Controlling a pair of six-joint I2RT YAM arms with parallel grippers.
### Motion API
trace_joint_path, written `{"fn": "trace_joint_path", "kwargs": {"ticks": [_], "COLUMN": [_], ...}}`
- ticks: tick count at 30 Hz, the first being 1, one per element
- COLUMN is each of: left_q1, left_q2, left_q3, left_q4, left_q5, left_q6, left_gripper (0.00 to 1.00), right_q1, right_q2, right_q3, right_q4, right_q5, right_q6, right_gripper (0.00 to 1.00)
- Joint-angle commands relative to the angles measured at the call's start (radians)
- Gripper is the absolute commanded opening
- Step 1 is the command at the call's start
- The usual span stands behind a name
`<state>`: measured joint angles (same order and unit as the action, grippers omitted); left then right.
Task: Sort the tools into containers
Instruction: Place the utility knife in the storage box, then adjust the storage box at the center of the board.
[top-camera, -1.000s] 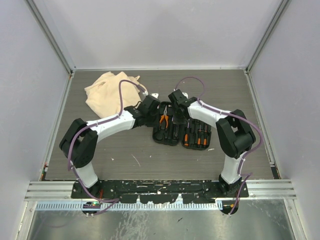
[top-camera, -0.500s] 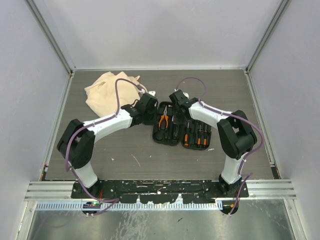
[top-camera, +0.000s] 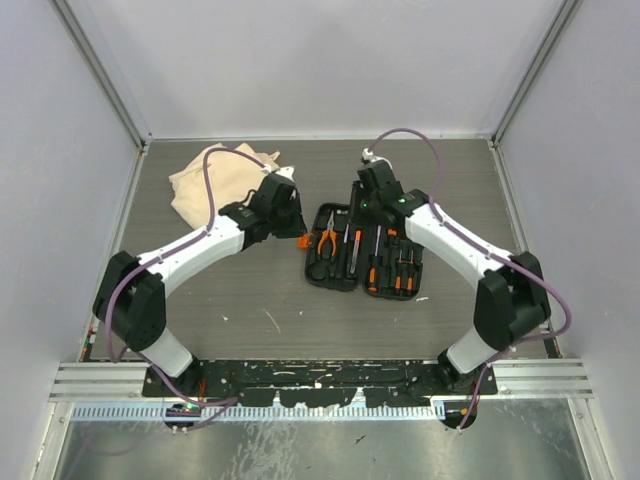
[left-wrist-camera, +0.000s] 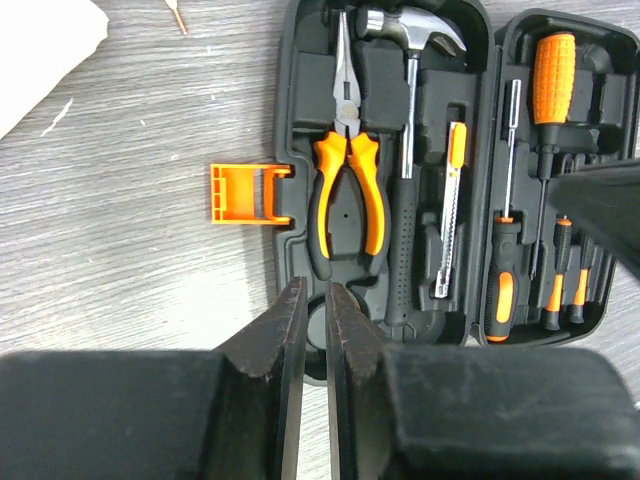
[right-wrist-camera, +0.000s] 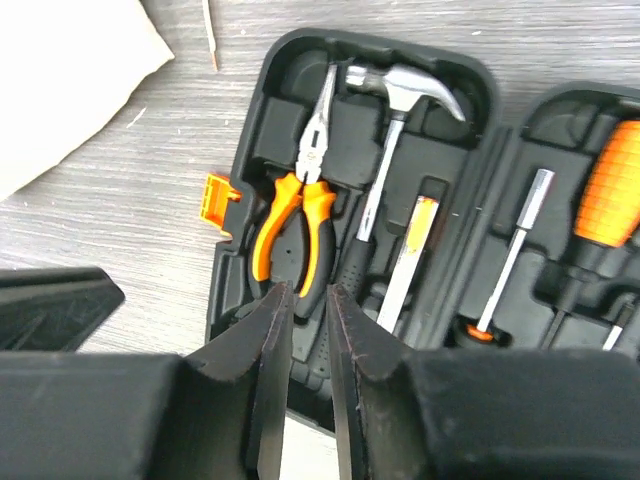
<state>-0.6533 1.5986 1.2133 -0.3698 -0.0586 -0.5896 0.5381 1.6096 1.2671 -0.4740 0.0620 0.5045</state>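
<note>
The black tool case (top-camera: 330, 272) lies open mid-table, its orange latch (left-wrist-camera: 240, 193) sticking out on the left. In its moulded slots lie orange-handled pliers (left-wrist-camera: 345, 190), a steel claw hammer (left-wrist-camera: 408, 150) and screwdrivers (left-wrist-camera: 553, 65). The right wrist view shows the same pliers (right-wrist-camera: 295, 215) and hammer (right-wrist-camera: 405, 90). My left gripper (top-camera: 293, 222) hovers off the case's left edge, and its jaws (left-wrist-camera: 315, 287) are slightly open and empty. Above the case's far edge, my right gripper (top-camera: 370, 205) has its jaws (right-wrist-camera: 305, 290) slightly open and empty too. The beige cloth bag (top-camera: 210, 180) lies crumpled at the far left.
A utility knife (left-wrist-camera: 452, 200) lies in the case beside the hammer. A corner of the bag (right-wrist-camera: 60, 80) reaches toward the case's far left. Grey side walls and metal rails enclose the table.
Both grippers have pulled away from the middle of the case, the left one to the left, the right one up and toward the far side. Both pairs of jaws have parted a little.
</note>
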Motion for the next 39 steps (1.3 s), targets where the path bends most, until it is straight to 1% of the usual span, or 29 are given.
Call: {"fn": "trace_joint_path", "kwargs": {"ticks": [1, 4, 7, 12, 16, 20, 26, 33, 39], "left_q1": [0.023, 0.026, 0.026, 0.027, 0.024, 0.017, -0.023, -0.065, -0.13], "left_q2": [-0.032, -0.019, 0.004, 0.059, 0.11, 0.158, 0.191, 0.177, 0.172], "left_q3": [-0.007, -0.012, -0.013, -0.007, 0.007, 0.016, 0.0, -0.056, -0.077], "left_q4": [0.015, 0.021, 0.028, 0.037, 0.038, 0.044, 0.052, 0.074, 0.078], "left_q5": [0.016, 0.022, 0.029, 0.055, 0.072, 0.109, 0.131, 0.14, 0.142], "left_q6": [0.028, 0.034, 0.037, 0.031, 0.024, 0.013, -0.004, -0.029, -0.057], "left_gripper": [0.15, 0.16, 0.16, 0.17, 0.16, 0.14, 0.15, 0.13, 0.12], "right_q1": [-0.058, -0.107, -0.122, -0.122, -0.121, -0.121, -0.122, -0.122, -0.122], "right_q2": [-0.113, -0.154, -0.164, -0.129, -0.103, -0.093, -0.107, -0.119, -0.118], "right_q3": [-0.102, -0.17, -0.2, -0.205, -0.212, -0.204, -0.227, -0.248, -0.243], "right_q4": [0.057, 0.071, 0.069, 0.053, 0.1, 0.089, 0.084, 0.093, 0.094], "right_q5": [0.021, -0.002, -0.009, -0.013, -0.082, -0.06, -0.05, -0.057, -0.06], "right_q6": [0.032, 0.038, 0.025, 0.025, 0.023, 0.035, 0.036, 0.037, 0.032], "right_gripper": [0.27, 0.28, 0.28, 0.28, 0.28, 0.28, 0.28, 0.28, 0.28]}}
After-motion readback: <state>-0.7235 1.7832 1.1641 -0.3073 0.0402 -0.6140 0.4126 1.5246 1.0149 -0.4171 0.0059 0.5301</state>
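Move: The storage box's left side wall lies about 2 cm right of the left hand, 1 cm back and 11 cm below; its orange latch is almost straight beneath, the pliers 7 cm to the right and level with the hand. From the right hand, the box hinge is some 4 cm right, 3 cm back and 11 cm down; the utility knife, already in its slot, lies 2 cm right, 2 cm back and equally low. Bring the left gripper down about 8 cm beside the box, tilting the fingers some 10 degrees steeper, then sweep it right and back about 4 cm, setting its nearly shut fingertips against the left wall behind the latch and pushing the box right. Meanwhile swing the right gripper 6 cm right, sinking about 5 cm and drawing back 3 over the hinge, fingers' gap unchanged. ##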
